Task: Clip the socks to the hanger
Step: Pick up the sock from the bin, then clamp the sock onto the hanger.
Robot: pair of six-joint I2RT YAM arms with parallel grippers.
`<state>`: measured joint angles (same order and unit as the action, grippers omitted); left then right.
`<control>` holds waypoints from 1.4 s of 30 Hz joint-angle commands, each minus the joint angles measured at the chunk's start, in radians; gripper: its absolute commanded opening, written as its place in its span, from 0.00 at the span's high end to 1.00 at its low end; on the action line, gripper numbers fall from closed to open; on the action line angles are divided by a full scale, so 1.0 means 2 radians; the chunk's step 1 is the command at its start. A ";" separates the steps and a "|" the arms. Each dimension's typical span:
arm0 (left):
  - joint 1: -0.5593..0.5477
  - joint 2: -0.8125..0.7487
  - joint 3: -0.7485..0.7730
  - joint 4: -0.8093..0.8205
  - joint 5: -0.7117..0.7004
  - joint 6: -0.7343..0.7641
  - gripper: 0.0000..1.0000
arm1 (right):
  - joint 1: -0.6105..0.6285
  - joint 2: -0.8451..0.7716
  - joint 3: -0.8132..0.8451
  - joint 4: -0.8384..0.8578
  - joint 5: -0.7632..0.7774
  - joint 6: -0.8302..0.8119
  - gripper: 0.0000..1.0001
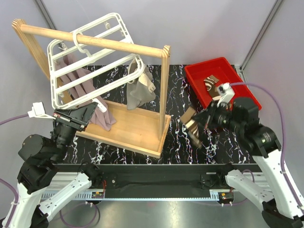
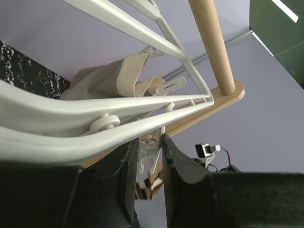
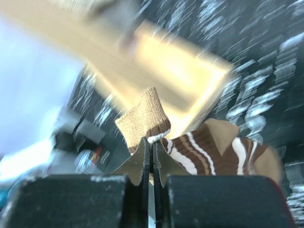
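Note:
The white hanger (image 1: 85,61) hangs from the wooden rail. My left gripper (image 1: 88,113) is at its lower edge. In the left wrist view the left gripper (image 2: 151,145) is shut on a small white clip (image 2: 151,153) dangling under the hanger's bar (image 2: 95,118). My right gripper (image 1: 195,124) is shut on a brown-and-cream striped sock (image 1: 190,118) and holds it above the table, right of the stand. In the right wrist view the right gripper (image 3: 153,142) pinches the sock (image 3: 209,152) near its tan cuff. A second striped sock (image 1: 210,83) lies in the red bin.
The wooden rail stand (image 1: 164,85) has a flat base (image 1: 133,123) on the black marbled table (image 1: 223,142). Mauve cloths (image 1: 78,78) and a grey-beige cloth (image 1: 140,90) hang from the hanger. The red bin (image 1: 240,83) is at the back right.

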<state>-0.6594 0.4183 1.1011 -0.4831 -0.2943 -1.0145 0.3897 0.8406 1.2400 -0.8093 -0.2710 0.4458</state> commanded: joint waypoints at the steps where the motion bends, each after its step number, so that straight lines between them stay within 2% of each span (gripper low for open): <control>1: 0.000 0.002 -0.009 0.018 0.013 -0.010 1.00 | 0.059 -0.029 -0.048 0.027 -0.107 0.058 1.00; 2: 0.000 0.005 -0.009 0.020 0.015 -0.010 1.00 | 0.078 -0.033 -0.062 0.050 -0.106 0.065 1.00; 3: 0.001 0.006 -0.008 0.019 0.016 -0.010 1.00 | 0.128 -0.035 -0.068 0.065 -0.101 0.075 1.00; 5: 0.001 0.009 -0.006 0.015 0.016 -0.010 1.00 | 0.180 -0.036 -0.078 0.114 -0.079 0.094 1.00; 6: 0.001 0.008 -0.006 0.015 0.014 -0.010 1.00 | 0.227 -0.031 -0.079 0.131 -0.070 0.098 1.00; 9: 0.001 0.006 -0.008 0.011 0.010 -0.014 1.00 | 0.306 0.019 -0.064 0.184 -0.015 0.099 1.00; 10: 0.000 0.006 -0.007 0.011 0.010 -0.016 1.00 | 0.353 0.058 -0.053 0.191 0.019 0.084 1.00; 13: 0.000 0.008 -0.004 0.006 0.008 -0.018 1.00 | 0.412 0.116 -0.009 0.238 0.095 0.056 1.00; 14: 0.001 0.009 -0.003 0.005 0.008 -0.019 1.00 | 0.418 0.125 -0.005 0.293 0.102 0.055 1.00; 17: 0.000 0.011 -0.003 0.005 0.008 -0.020 1.00 | 0.424 0.172 0.042 0.327 0.125 0.039 1.00; 23: 0.001 0.014 0.002 0.003 0.010 -0.017 1.00 | 0.423 0.254 0.135 0.326 0.132 0.006 1.00; 26: 0.000 0.013 -0.001 0.006 0.012 -0.018 1.00 | 0.424 0.279 0.169 0.308 0.165 0.004 1.00; 42: 0.000 0.010 -0.006 0.008 0.017 -0.020 1.00 | 0.420 0.302 0.194 0.319 0.159 0.012 1.00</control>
<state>-0.6594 0.4210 1.0893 -0.4778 -0.2874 -1.0519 1.2312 1.4548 1.5791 -0.2138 0.0364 0.4747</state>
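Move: The right hand already pinches the striped sock; the clip it is bound for lies about 36 cm to its left, some 4 cm back and roughly 12 cm higher. The stand's right post is about 12 cm to this hand's left and 10 cm farther out, and the grey cloth hangs some 22 cm left and 14 cm out, their middles about 10 cm below the hand. That clip sits right between the left hand's fingertips. Fingers still shut on the sock, the right hand swings about 29 cm left towards the clip, first drawing back some 13 cm so that it rounds the near side of the right post, then easing forward about 7 cm and rising some 8 cm. It yaws counter-clockwise and ends about 30 degrees round, fingertips tipped up, while the left hand stays put with the clip. ##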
